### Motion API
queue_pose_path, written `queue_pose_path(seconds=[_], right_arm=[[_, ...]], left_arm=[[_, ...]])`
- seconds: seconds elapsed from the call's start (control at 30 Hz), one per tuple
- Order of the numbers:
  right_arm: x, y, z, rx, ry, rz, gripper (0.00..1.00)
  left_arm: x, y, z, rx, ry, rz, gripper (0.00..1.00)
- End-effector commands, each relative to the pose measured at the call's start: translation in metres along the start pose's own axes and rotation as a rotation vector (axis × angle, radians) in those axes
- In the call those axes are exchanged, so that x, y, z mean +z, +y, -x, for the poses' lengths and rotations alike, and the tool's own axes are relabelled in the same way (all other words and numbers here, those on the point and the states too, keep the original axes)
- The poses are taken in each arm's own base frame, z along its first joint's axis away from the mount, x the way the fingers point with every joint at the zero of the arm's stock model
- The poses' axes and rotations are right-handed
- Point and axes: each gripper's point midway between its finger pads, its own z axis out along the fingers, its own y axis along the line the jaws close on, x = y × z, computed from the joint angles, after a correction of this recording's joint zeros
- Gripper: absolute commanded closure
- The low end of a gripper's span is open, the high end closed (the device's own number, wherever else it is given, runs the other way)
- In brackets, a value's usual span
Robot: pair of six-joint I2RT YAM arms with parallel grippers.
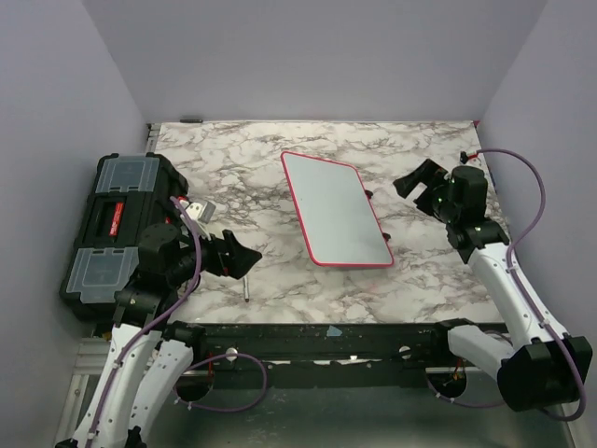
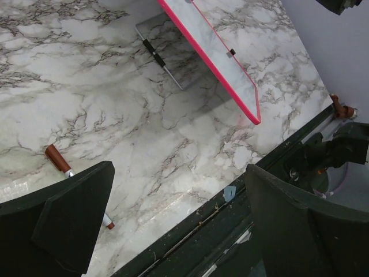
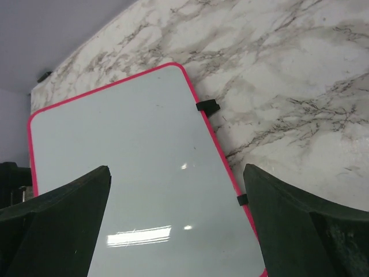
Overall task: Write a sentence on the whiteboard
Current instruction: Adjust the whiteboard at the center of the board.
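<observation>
The whiteboard (image 1: 336, 210), glossy grey-white with a thin red frame, is in the middle of the marble table, and its surface is blank. In the left wrist view the whiteboard (image 2: 214, 56) stands raised off the table, propped on a wire stand (image 2: 157, 57). A thin marker (image 1: 246, 288) lies on the table near the front edge, and in the left wrist view the marker (image 2: 57, 160) is partly hidden by a finger. My left gripper (image 1: 244, 257) hangs open well above the marker. My right gripper (image 1: 415, 182) is open and empty beside the board's right edge, facing the whiteboard (image 3: 132, 173).
A black toolbox (image 1: 117, 224) with clear lid compartments sits at the table's left edge. A black rail (image 2: 230, 225) runs along the near edge. Small black clips (image 3: 207, 105) sit on the board's right frame. Lilac walls close in three sides.
</observation>
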Motion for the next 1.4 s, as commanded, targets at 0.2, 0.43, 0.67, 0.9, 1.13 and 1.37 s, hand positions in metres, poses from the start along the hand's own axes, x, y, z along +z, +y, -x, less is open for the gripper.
queue_pose_path(seconds=[0.2,0.43,0.67,0.9,1.13,1.37], right_arm=[[0.002,-0.05,-0.055,-0.111,0.251,-0.182,0.05],[0.011,-0.083,-0.074,-0.165,0.34,-0.312,0.19],[0.027,-0.098,-0.082,-0.225,0.411,-0.378,0.34],[0.044,-0.106,-0.086,-0.274,0.463,-0.402,0.4],[0.059,-0.114,-0.093,-0.303,0.503,-0.426,0.46],[0.066,-0.121,-0.109,-0.343,0.546,-0.447,0.55]], left_arm=[[0.01,-0.005,0.003,-0.063,0.022,-0.017,0.04],[0.026,-0.004,0.029,-0.146,-0.003,0.01,0.14],[0.058,0.003,0.053,-0.215,0.059,0.057,0.29],[0.092,0.001,0.075,-0.247,0.115,0.056,0.36],[0.125,0.0,0.093,-0.248,0.149,0.063,0.42],[0.159,0.006,0.093,-0.253,0.214,0.091,0.5]])
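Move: The whiteboard's middle is about 19 cm ahead of the left hand, 20 cm to its right and 15 cm below. The marker lies some 6 cm ahead of that hand, 4 cm to its left and 22 cm down. From the right hand, the board's middle is about 2 cm ahead, 14 cm left and 15 cm below. The near black clip on its right edge is some 3 cm back, 2 cm left and 18 cm down. Both hands head for opposite sides of the whiteboard, touching nothing yet. The left reaches forward about 15 cm and roughly half as far right, to above the board's left edge, tipping down some 20 degrees. The right sinks about 17 cm beside the right edge, pitching steeply down with its left side rolling under. Both grippers close about halfway. ##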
